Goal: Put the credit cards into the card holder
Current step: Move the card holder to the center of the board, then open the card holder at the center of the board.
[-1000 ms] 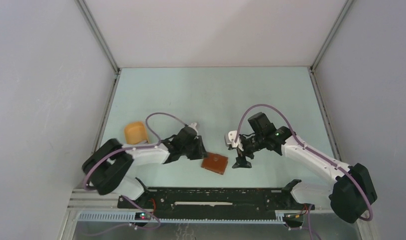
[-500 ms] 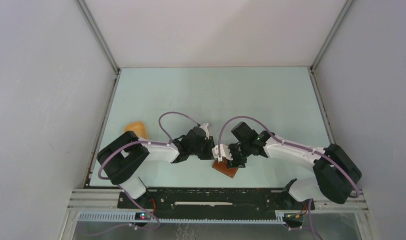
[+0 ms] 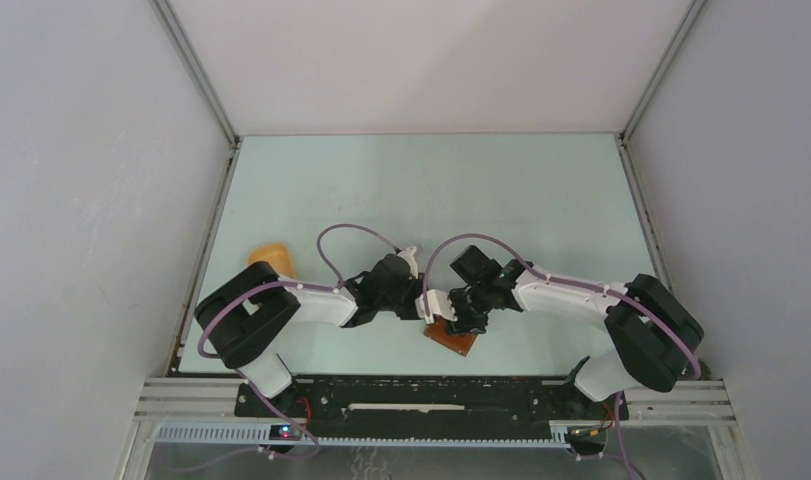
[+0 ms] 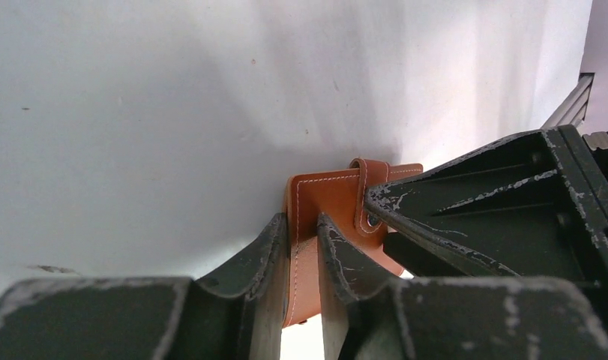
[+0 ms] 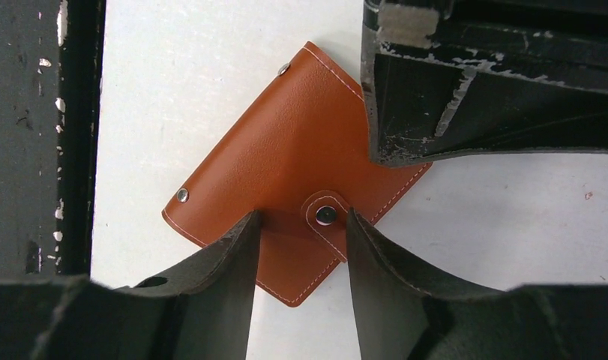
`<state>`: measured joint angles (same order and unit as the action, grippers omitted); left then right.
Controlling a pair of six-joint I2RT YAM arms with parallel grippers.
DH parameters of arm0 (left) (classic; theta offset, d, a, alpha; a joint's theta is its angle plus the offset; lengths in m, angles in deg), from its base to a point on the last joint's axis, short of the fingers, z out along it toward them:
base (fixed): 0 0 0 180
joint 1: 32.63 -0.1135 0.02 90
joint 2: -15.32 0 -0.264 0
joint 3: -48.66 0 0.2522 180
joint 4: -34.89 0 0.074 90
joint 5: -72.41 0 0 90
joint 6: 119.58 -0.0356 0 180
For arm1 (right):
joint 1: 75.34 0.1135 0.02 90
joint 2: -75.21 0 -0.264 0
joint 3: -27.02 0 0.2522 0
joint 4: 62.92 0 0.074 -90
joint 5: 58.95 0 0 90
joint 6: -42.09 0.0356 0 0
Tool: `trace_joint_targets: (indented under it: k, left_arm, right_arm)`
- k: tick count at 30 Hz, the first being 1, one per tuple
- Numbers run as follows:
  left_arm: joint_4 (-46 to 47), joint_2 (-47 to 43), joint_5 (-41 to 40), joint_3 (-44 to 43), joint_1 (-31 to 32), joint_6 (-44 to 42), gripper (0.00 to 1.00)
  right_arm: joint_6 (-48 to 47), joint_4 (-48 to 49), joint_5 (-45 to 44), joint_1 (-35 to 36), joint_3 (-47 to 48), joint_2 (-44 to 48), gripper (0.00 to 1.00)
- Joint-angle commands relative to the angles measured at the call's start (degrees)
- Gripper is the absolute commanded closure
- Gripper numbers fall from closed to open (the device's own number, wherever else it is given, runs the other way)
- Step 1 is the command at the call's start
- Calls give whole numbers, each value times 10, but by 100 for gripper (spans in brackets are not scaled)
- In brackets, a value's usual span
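Observation:
The card holder (image 3: pixel 453 339) is a closed reddish-brown wallet lying on the pale table between the two arms. In the left wrist view my left gripper (image 4: pixel 304 226) is shut on one edge of the card holder (image 4: pixel 332 196). In the top view the left gripper (image 3: pixel 417 303) meets the right gripper (image 3: pixel 449 318) over the wallet. In the right wrist view my right gripper (image 5: pixel 301 225) is open, its fingers standing astride the snap strap (image 5: pixel 327 216) of the card holder (image 5: pixel 286 150). No credit cards are in view.
An orange-yellow tray (image 3: pixel 272 257) sits at the left, partly behind the left arm. The black rail (image 3: pixel 431 400) runs along the near edge. White walls enclose the table on three sides.
Both grippers have come together onto the wallet from either side. The wallet has shifted a little to the right. The left gripper has closed on its edge.

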<state>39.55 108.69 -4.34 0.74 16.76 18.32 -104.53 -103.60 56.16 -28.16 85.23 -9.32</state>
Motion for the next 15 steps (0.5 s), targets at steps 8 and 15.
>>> trace_joint_targets:
  k: [8,15]
  left_arm:
    - [38,29,39,-1,13,-7,76]
    - [38,32,39,-1,14,-8,76]
  right_arm:
    - [6,18,-52,9,28,-37,65]
    - [9,2,-59,7,41,-49,78]
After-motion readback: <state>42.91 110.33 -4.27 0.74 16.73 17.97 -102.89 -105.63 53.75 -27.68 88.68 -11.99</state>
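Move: The card holder's middle lies about 3 cm to the right hand's left, roughly 1 cm back and a centimetre lower, its snap almost between that hand's half-open fingertips. The board's near edge runs about 10 cm straight back from this hand. From the left hand, whose fingertips already straddle the holder's forward-left short edge, the holder's middle is some 4 cm to the right, 3 cm back and about a centimetre below. The card holder's snap side gets the right hand's fingers: they close from about half open to a quarter, drawing in on either side of the snap, while that hand creeps about 1 cm forward, staying low. The left hand keeps its fingers astride the forward-left edge, barely changing their gap, and eases under 1 cm to the right and forward. ##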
